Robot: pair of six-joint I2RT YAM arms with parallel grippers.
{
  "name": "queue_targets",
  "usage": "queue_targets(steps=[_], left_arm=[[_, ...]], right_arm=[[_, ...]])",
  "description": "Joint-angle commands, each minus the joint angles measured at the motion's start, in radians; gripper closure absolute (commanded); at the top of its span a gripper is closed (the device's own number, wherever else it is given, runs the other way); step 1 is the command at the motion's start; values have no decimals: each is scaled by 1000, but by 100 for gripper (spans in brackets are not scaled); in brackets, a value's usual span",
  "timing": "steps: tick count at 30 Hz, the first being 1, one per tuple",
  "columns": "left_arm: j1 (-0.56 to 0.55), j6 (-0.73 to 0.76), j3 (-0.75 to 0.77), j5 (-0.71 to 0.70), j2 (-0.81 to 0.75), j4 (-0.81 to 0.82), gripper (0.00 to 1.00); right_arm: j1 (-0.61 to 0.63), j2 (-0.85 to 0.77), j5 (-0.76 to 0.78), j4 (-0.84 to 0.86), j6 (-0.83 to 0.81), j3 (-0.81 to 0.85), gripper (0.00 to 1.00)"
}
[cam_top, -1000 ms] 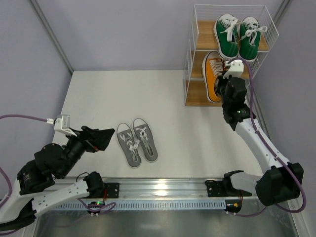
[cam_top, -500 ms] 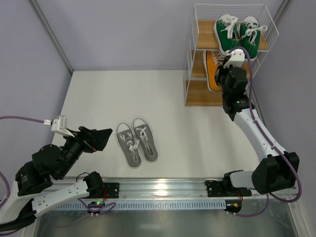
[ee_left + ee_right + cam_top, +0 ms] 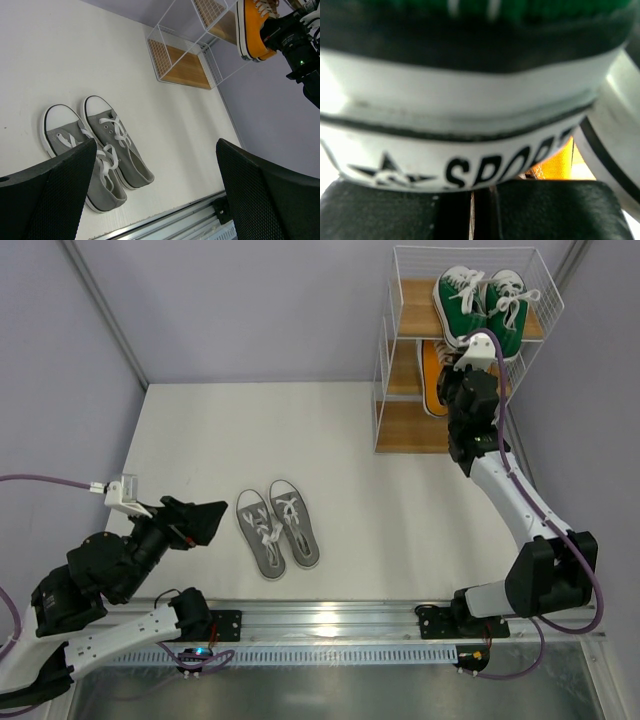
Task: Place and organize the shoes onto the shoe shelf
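Observation:
The grey shoes [image 3: 277, 530] lie side by side on the table, also in the left wrist view [image 3: 95, 150]. The green shoes [image 3: 480, 310] stand on the top board of the shoe shelf [image 3: 410, 425]. My right gripper [image 3: 462, 373] is at the middle tier, shut on an orange shoe [image 3: 431, 375], which shows from the side in the left wrist view [image 3: 250, 30]. In the right wrist view the gripper [image 3: 480, 210] sits just under a green shoe's white heel sole [image 3: 470, 100]. My left gripper [image 3: 195, 522] is open and empty, above the table left of the grey shoes.
The shelf [image 3: 182, 72] stands at the table's far right, against the right wall; its bottom board is bare. A metal rail [image 3: 330, 620] with both arm bases runs along the near edge. Walls close in the table at the back and on both sides.
My right gripper has moved up and in towards the shelf, carrying the orange shoe deeper into the middle tier. The left arm has hardly moved.

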Motion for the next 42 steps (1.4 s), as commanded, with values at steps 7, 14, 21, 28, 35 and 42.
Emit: queue_targets(steps=[7, 14, 21, 28, 35, 42], left_arm=[[-1, -11, 26, -20, 15, 3, 0], [-1, -19, 16, -19, 4, 7, 0], [-1, -23, 14, -11, 2, 6, 0], [-1, -28, 17, -16, -8, -2, 0], [-1, -28, 20, -17, -8, -3, 0], [-1, -22, 19, -17, -10, -2, 0]], right_arm=[[-13, -13, 36, 181, -18, 44, 92], [-13, -37, 36, 166, -4, -4, 91], [-14, -19, 40, 165, -4, -4, 91], [-13, 19, 42, 142, -4, 53, 91], [-14, 32, 37, 140, 8, 72, 69], [-14, -22, 10, 135, 17, 33, 50]])
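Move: The orange pair is already pinched in the right hand; the middle of their place on the middle shelf lies about 4 cm ahead, 4 cm to the left and 8 cm below. On the top shelf the left green shoe is roughly 8 cm ahead, 4 cm left and 15 cm above; the right green shoe, equally far ahead and up, is 5 cm right. From the idle left hand the middle shelf is some 34 cm ahead, 48 cm right and 6 cm below. The orange shoes, held by their facing inner walls, are lowered about 1 cm onto the middle shelf by the right hand, after it has hardly moved for a moment. Its fingers then open to roughly half while the hand eases up some 2 cm and slightly forward, close under the green shoes' heels, still pointing forward with almost no turn. ##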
